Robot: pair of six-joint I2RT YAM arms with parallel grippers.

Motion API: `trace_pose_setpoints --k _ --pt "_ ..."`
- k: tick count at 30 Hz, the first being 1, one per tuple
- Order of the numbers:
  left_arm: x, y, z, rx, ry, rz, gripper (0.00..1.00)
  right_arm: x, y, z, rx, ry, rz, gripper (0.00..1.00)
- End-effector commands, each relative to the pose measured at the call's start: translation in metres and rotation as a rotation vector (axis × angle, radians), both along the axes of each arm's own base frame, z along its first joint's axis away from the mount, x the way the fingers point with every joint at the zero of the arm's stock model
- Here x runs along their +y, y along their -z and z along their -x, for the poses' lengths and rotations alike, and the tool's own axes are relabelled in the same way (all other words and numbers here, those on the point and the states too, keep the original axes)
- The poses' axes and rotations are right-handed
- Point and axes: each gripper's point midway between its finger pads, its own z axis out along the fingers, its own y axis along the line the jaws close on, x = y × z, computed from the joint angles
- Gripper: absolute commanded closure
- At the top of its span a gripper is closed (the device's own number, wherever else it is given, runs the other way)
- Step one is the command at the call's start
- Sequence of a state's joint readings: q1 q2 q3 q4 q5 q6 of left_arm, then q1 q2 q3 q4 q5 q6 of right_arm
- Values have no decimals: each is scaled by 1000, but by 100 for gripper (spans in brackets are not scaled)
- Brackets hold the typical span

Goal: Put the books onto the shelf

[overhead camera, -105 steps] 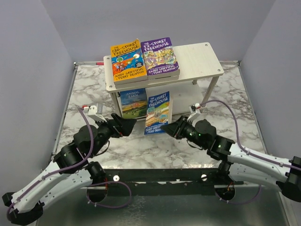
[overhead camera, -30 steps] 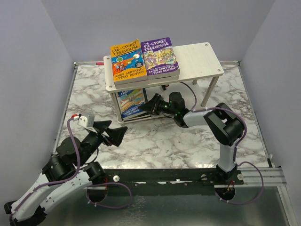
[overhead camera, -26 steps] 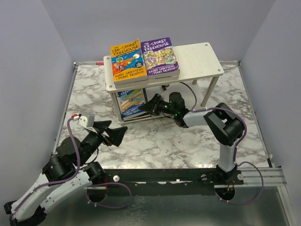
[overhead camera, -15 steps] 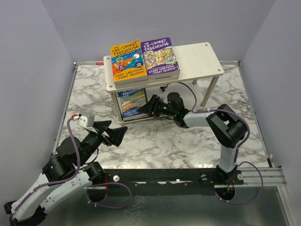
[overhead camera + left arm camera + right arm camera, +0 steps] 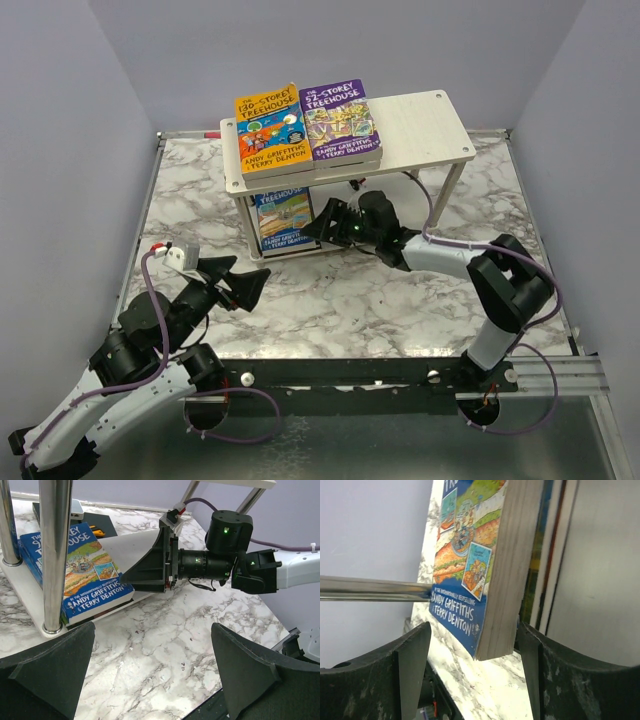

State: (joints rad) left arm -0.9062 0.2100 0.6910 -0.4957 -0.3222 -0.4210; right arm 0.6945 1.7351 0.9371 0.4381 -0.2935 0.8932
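The shelf (image 5: 425, 120) stands at the back middle of the marble table. On its top board lie an orange book (image 5: 268, 130) and a purple book (image 5: 340, 120). A blue Treehouse book (image 5: 282, 215) lies on other books on the lower board. My right gripper (image 5: 318, 228) reaches under the top board, open, with its fingers on either side of that blue book's (image 5: 470, 565) near corner; the cover-side finger (image 5: 412, 650) stands clear of it. My left gripper (image 5: 245, 285) hovers open and empty over the table at the front left.
A silver shelf leg (image 5: 55, 555) stands in front of the blue book (image 5: 85, 565) in the left wrist view, with the right gripper (image 5: 135, 575) beside it. Thinner books (image 5: 545, 555) lie under the blue one. Grey walls close in the table.
My right gripper has opened around the blue book, which now lies on the lower board, and its elbow has swung right and lower. The left arm has moved a little.
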Motion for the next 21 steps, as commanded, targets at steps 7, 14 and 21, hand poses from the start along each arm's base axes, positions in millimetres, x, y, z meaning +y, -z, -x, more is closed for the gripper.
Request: trace_pose_setpoints --k 7,14,21 --pt "2 -2 -1 -16 -12 2 1 -40 15 -22 -32 187 237 32" --pt "3 -3 -1 -21 -11 5 1 -32 11 -33 -55 186 232 49" --pt "4 -4 0 -25 -12 9 1 -42 10 -48 -61 286 255 71"
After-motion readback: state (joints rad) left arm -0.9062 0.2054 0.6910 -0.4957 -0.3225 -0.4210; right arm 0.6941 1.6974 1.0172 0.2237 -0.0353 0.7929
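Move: The blue 91-Storey Treehouse book lies on the lower shelf, its middle about 7 cm to the right hand's left, some 5 cm ahead and roughly 2 cm lower. Three Days to See lies under that book, about 5 cm below the hand. The shelf's front-left post stands some 13 cm left of the hand and 3 cm nearer the base. From the idle left hand, the blue book is about 22 cm ahead, 4 cm right and 18 cm down. The blue book's right side is left behind as the right hand, already open, backs off to the right by about 3 cm, dipping a little. It then goes forward some 3.5 cm along that side, rising back to its first height, while the fingers close to about half their earlier gap, tip slightly down and swing about 10 degrees clockwise. ##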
